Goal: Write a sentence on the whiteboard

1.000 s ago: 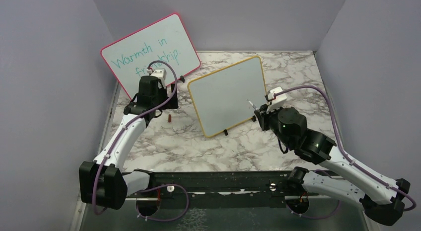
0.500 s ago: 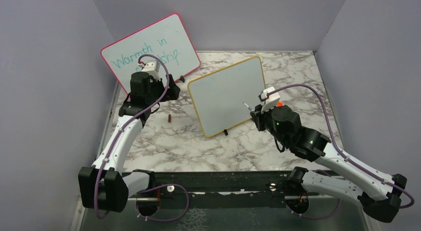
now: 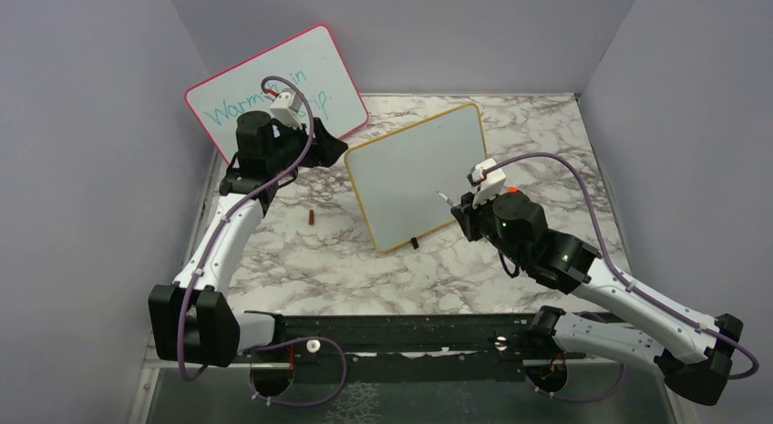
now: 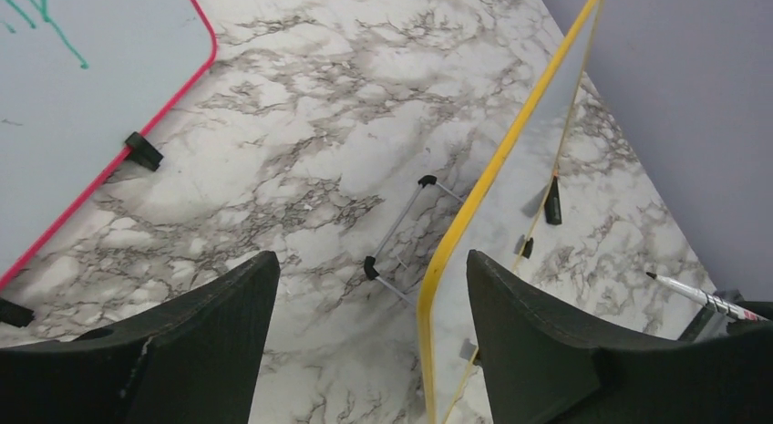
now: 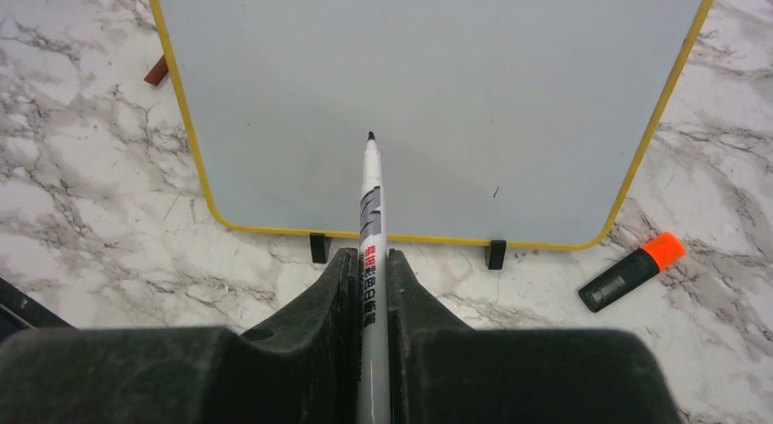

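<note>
The yellow-framed whiteboard (image 3: 415,173) stands tilted on small black feet, and its face (image 5: 428,96) is blank; no sentence is on it. My right gripper (image 5: 368,255) is shut on a white marker (image 5: 369,196), whose dark tip points at the lower middle of the board and hangs just short of it. From above, that gripper (image 3: 453,205) sits at the board's lower right. My left gripper (image 3: 333,150) is open at the board's left corner. The yellow edge (image 4: 483,182) runs between its fingers (image 4: 374,260), apart from both.
A larger pink-framed board (image 3: 273,87) with teal writing leans behind the left arm. An orange-capped highlighter (image 5: 632,271) lies on the marble right of the yellow board. A small dark red cap (image 3: 312,217) lies on the table left of it. Purple walls close three sides.
My left gripper has risen and moved right to the yellow board's left corner, and its jaws have narrowed a little. My right gripper has carried the marker only a little to the left.
</note>
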Action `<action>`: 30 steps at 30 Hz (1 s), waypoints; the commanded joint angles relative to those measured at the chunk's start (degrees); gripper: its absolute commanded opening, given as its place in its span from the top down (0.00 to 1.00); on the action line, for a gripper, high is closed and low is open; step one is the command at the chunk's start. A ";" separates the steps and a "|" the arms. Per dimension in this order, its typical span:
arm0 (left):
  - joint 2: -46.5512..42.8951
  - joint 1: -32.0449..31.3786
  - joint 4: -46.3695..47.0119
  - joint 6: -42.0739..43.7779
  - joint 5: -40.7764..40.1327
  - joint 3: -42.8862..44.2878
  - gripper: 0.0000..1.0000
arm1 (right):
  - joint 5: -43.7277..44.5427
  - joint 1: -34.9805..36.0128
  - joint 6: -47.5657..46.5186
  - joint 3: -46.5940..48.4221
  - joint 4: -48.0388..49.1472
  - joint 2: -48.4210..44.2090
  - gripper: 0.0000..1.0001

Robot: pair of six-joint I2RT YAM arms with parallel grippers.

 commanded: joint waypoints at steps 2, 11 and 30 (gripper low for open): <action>2.21 0.39 5.96 -1.76 11.57 0.01 0.32 | -2.46 -0.11 0.36 2.15 2.86 0.53 0.99; 7.63 0.41 9.70 -4.34 20.19 0.77 0.54 | -4.83 -0.13 0.12 1.50 4.96 1.99 0.99; 9.88 0.48 11.79 -4.91 22.02 -0.01 0.61 | -10.82 -0.11 0.13 2.54 9.05 3.77 0.99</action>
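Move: The yellow whiteboard's top-left corner lies about 4 cm right of the left hand, 1 cm ahead and 3 cm below; the brown cap is level, some 8 cm left, 27 cm below. From the right hand, which holds the marker, the yellow whiteboard's middle is roughly 16 cm ahead, 8 cm left, 12 cm below, the orange highlighter 16 cm ahead, 15 cm right, and the left clip 6 cm ahead, 8 cm left, both 23 cm below. The left hand eases about 4.5 cm right and a little down to the yellow whiteboard's top-left corner, turning some 20 degrees clockwise while its fingers narrow from wide to under half open, one either side of the rim. The right hand keeps its grip on the marker and carries it nearly level some 3.5 cm left before the board, swinging slightly counter-clockwise, the tip still clear of the surface. ##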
